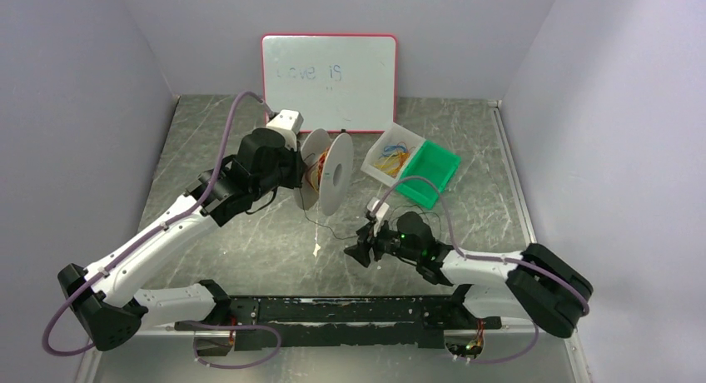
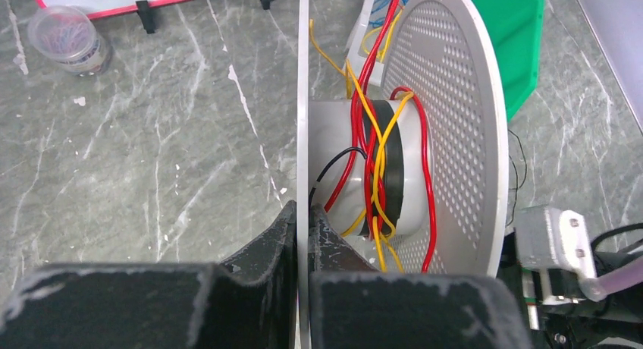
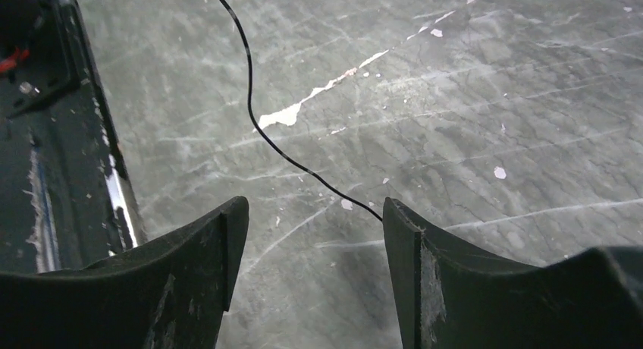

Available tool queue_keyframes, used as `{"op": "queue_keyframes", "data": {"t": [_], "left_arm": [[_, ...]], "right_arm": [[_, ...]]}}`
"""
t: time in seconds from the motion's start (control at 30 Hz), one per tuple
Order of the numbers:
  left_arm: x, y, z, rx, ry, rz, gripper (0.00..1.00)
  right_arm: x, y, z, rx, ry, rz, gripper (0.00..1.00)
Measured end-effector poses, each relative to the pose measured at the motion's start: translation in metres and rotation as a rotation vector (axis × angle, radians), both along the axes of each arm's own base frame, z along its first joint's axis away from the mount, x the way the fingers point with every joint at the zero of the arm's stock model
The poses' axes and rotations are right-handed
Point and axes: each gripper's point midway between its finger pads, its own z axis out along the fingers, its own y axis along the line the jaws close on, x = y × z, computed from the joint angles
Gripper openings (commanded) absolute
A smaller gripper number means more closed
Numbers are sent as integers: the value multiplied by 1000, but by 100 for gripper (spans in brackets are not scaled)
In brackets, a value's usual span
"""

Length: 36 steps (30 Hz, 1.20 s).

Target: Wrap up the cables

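Note:
A white spool [image 1: 333,173] with perforated flanges is held upright above the table's middle. My left gripper [image 1: 301,168] is shut on the edge of its near flange [image 2: 303,99], fingertips [image 2: 303,216] pinching the thin disc. Red and orange-yellow cables [image 2: 375,159] are wound loosely round the hub, and a black cable [image 2: 334,161] leaves it. That black cable [image 3: 258,121] trails across the table and runs behind the right finger's tip. My right gripper [image 3: 315,212] hovers low over the table, open, with nothing between its fingers; it is also seen near the front centre [image 1: 360,251].
A whiteboard [image 1: 329,71] leans on the back wall. A white tray [image 1: 390,158] of coloured wires and a green bin [image 1: 429,173] stand right of the spool. A clear jar [image 2: 67,38] sits near the whiteboard. The black base rail [image 3: 45,136] lies along the table's front edge.

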Motion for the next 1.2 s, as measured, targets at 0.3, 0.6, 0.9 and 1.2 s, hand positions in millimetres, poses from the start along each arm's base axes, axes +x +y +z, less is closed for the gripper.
{"op": "queue_keyframes", "data": {"t": [0.3, 0.6, 0.9, 1.2], "left_arm": [[-10, -2, -2, -17, 34, -30, 7], [-26, 6, 26, -95, -11, -53, 7], [-47, 11, 55, -192, -56, -98, 7], [-71, 14, 79, -273, -96, -175, 7]], "right_arm": [[11, 7, -26, -58, -56, 29, 43], [43, -6, -20, -74, -115, -158, 23], [63, -21, -17, -88, -145, -297, 18], [86, -39, -7, -50, -139, -418, 0]]}}
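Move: The black cable to be gripped crosses roughly 3 cm ahead of the open right hand and some 3 cm below it. From that hand the spool's middle is about 14 cm ahead, 6 cm left and 17 cm up; the green tray lies some 22 cm ahead, 19 cm right and 7 cm down. The left hand still grips the spool's near flange, the spool's middle about 4 cm ahead, 5 cm right and 3 cm below; the cable's grip spot lies about 7 cm back, 11 cm right and 23 cm down. The right hand dips about 3 cm, then heads forward towards the trays and somewhat to its right, about 9 cm forward in all, turning some 25 degrees clockwise while its fingers shut from wide open and pinch the black cable. The left hand keeps its hold on the spool flange and, after a small draw back, lifts and pulls it up and back, away from the whiteboard, rolling so that its right side rises. ##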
